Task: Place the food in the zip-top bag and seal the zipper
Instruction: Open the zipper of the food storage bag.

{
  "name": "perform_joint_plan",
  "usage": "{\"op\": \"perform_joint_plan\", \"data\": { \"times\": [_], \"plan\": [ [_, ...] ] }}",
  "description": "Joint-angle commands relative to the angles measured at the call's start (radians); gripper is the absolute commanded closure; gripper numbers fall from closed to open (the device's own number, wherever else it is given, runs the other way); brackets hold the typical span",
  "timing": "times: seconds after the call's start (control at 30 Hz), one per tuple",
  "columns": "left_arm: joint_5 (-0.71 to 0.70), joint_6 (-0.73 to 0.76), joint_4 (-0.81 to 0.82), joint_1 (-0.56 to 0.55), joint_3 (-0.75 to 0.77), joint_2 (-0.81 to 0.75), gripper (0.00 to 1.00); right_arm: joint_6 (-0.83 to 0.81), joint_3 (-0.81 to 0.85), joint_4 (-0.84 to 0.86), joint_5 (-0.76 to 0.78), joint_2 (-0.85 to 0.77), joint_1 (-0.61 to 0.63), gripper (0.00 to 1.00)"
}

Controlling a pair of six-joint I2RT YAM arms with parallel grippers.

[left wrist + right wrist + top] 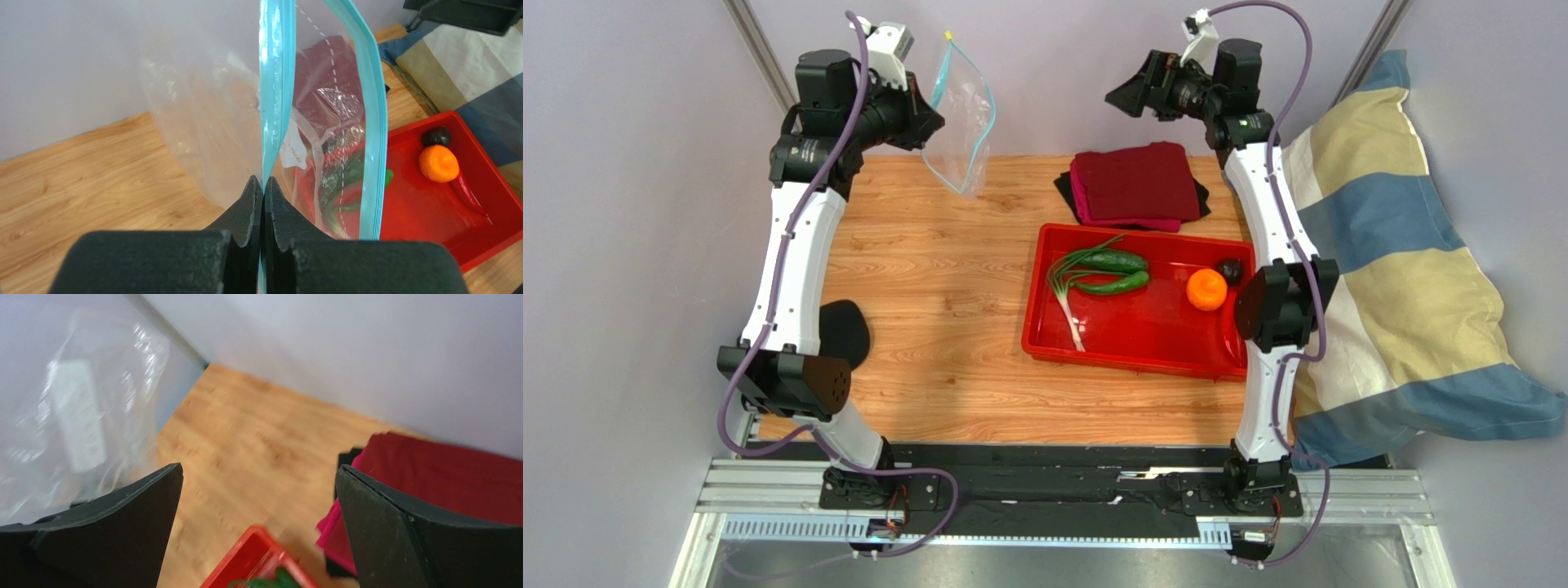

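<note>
The clear zip-top bag [962, 123] hangs in the air at the back left, and my left gripper [932, 123] holds it there. In the left wrist view this gripper [264, 187] is shut on one bluish side of the zipper [273, 92]. The other side [371, 135] bows away, so the mouth gapes. The food lies in the red tray [1161, 337]: an orange fruit [1206, 288], two green vegetables [1120, 261], a green onion [1066, 294], a dark round piece [1230, 268] and a red chili [469, 193]. My right gripper [1124, 96] hovers open and empty at the back, facing the bag [73, 416].
A folded dark red cloth [1136, 184] lies behind the tray. A striped cushion [1406, 257] fills the right side. A black pad [844, 331] sits by the left arm. Grey walls close in the back and both sides.
</note>
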Motion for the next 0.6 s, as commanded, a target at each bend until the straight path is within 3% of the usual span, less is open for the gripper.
{"op": "perform_joint_plan", "data": {
  "times": [0.0,0.13,0.33,0.57],
  "plan": [
    [-0.055,-0.022,-0.043,0.023,0.022,-0.025,1.00,0.118,0.088,0.282,0.141,0.187,-0.001,0.00],
    [-0.083,-0.028,-0.043,0.030,-0.048,-0.045,1.00,0.174,0.186,0.388,0.223,0.342,0.025,0.00],
    [-0.113,-0.062,-0.025,0.032,-0.154,-0.052,1.00,0.244,0.166,0.588,0.306,0.433,0.087,0.00],
    [-0.070,-0.090,-0.041,0.032,-0.254,-0.068,1.00,0.249,0.225,0.622,0.305,0.510,0.091,0.00]
  ]
}}
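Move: My left fingers already hold one side of the bag's zipper; the bag's middle lies about 6 cm ahead, 4 cm to the right and 6 cm below them. From my right hand the bag is some 29 cm to the left and 6 cm back, at about the same height. The folded red cloth lies about 9 cm ahead of my right hand, 5 cm right and 34 cm below; the red tray's middle is roughly 14 cm back, 4 cm right and 34 cm below. I swing my empty right hand, fingers staying wide open, about 12 cm forward to the far side of the table, then sink it some 16 cm and let it drift left, turning slightly clockwise. Meanwhile my left hand keeps its pinch on the zipper edge, edges left a little, then lowers the bag about 10 cm, tipping down some 15 degrees. ##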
